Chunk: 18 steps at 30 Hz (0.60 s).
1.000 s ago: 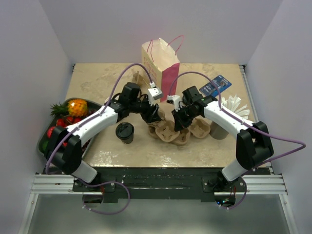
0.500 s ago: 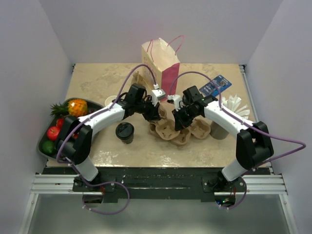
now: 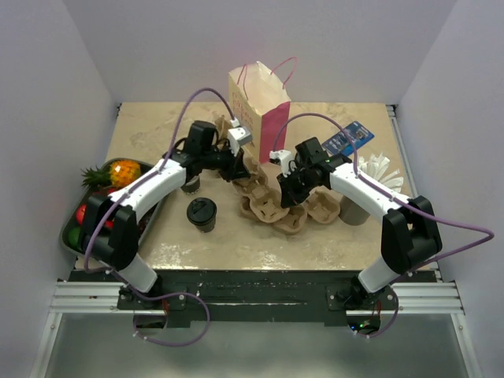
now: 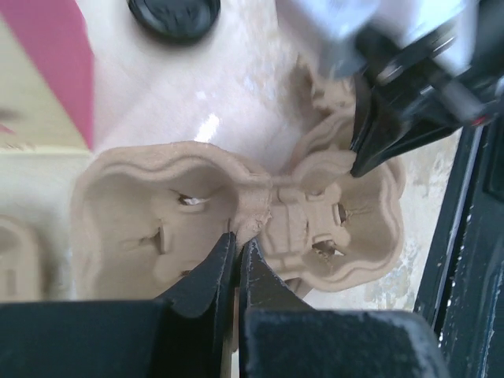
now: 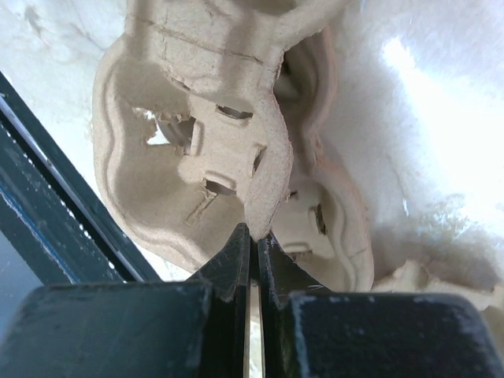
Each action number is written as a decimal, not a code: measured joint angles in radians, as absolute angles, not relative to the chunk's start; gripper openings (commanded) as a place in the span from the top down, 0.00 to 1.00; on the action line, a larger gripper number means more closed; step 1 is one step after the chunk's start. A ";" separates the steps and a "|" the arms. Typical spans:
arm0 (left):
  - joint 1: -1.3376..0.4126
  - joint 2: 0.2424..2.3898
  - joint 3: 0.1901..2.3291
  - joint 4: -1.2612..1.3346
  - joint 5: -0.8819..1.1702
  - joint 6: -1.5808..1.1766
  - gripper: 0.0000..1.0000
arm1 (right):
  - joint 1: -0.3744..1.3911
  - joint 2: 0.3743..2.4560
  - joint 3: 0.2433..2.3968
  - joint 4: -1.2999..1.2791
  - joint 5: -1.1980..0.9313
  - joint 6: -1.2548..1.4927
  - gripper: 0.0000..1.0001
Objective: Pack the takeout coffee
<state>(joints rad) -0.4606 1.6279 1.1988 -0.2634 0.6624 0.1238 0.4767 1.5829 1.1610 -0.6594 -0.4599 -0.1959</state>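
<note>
The takeout coffee (image 3: 201, 214), a dark-banded cup with a black lid, stands upright on the table in front of my left forearm, apart from both grippers. Brown pulp cup carriers (image 3: 268, 203) lie nested and overlapping at the table's middle. My left gripper (image 3: 236, 168) is shut on the rim of one cup carrier (image 4: 157, 213), its fingertips (image 4: 224, 250) pinching the edge between two wells. From the other side, my right gripper (image 3: 288, 191) is shut on a carrier's rim (image 5: 264, 201). The right gripper's black fingers (image 4: 394, 118) show at the far end in the left wrist view.
A cream and pink paper bag (image 3: 260, 106) stands open behind the carriers. A fruit tray (image 3: 75, 216) with a pineapple sits at the left edge. A loose black lid (image 4: 175, 12) lies near the bag. A grey cup (image 3: 354, 209), white cutlery (image 3: 383, 169) and a blue card (image 3: 347, 138) are at the right.
My left gripper has moved back and left toward the bag and closed on a carrier's rim. The carrier has shifted with it. The right gripper has kept its pinch.
</note>
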 measured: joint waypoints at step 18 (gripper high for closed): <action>-0.292 1.459 1.325 -0.256 0.570 0.179 1.00 | 0.475 1.562 1.190 -0.794 -0.427 -0.346 0.84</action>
<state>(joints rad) -0.2916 1.4593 1.3247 -0.2558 0.5701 0.1791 0.4747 1.5620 1.1896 -0.7940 -0.4274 -0.3458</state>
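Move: My left hand already pinches the rim of one cup carrier, drawn up against the carriers my right hand still grips. The middle of those stacked carriers lies about 10 cm back, 12 cm right and 8 cm below my left hand, and from my right hand about 2 cm back, 2 cm left and 5 cm below. From my left hand, the lidded cup stands some 11 cm back and 12 cm left, the empty cups level and 17 cm left, both about 9 cm lower, and the bag 13 cm ahead and 6 cm right. I lift my left hand almost straight up about 10 cm, fingers still shut on its carrier, pulling it clear of the stack. Then I sweep it forward and left, roughly 5 cm each way, in front of the bag, rolling and swinging the wrist some 25 degrees counter-clockwise. My right hand keeps its pinch on the remaining carriers and eases about 2 cm to the right. ##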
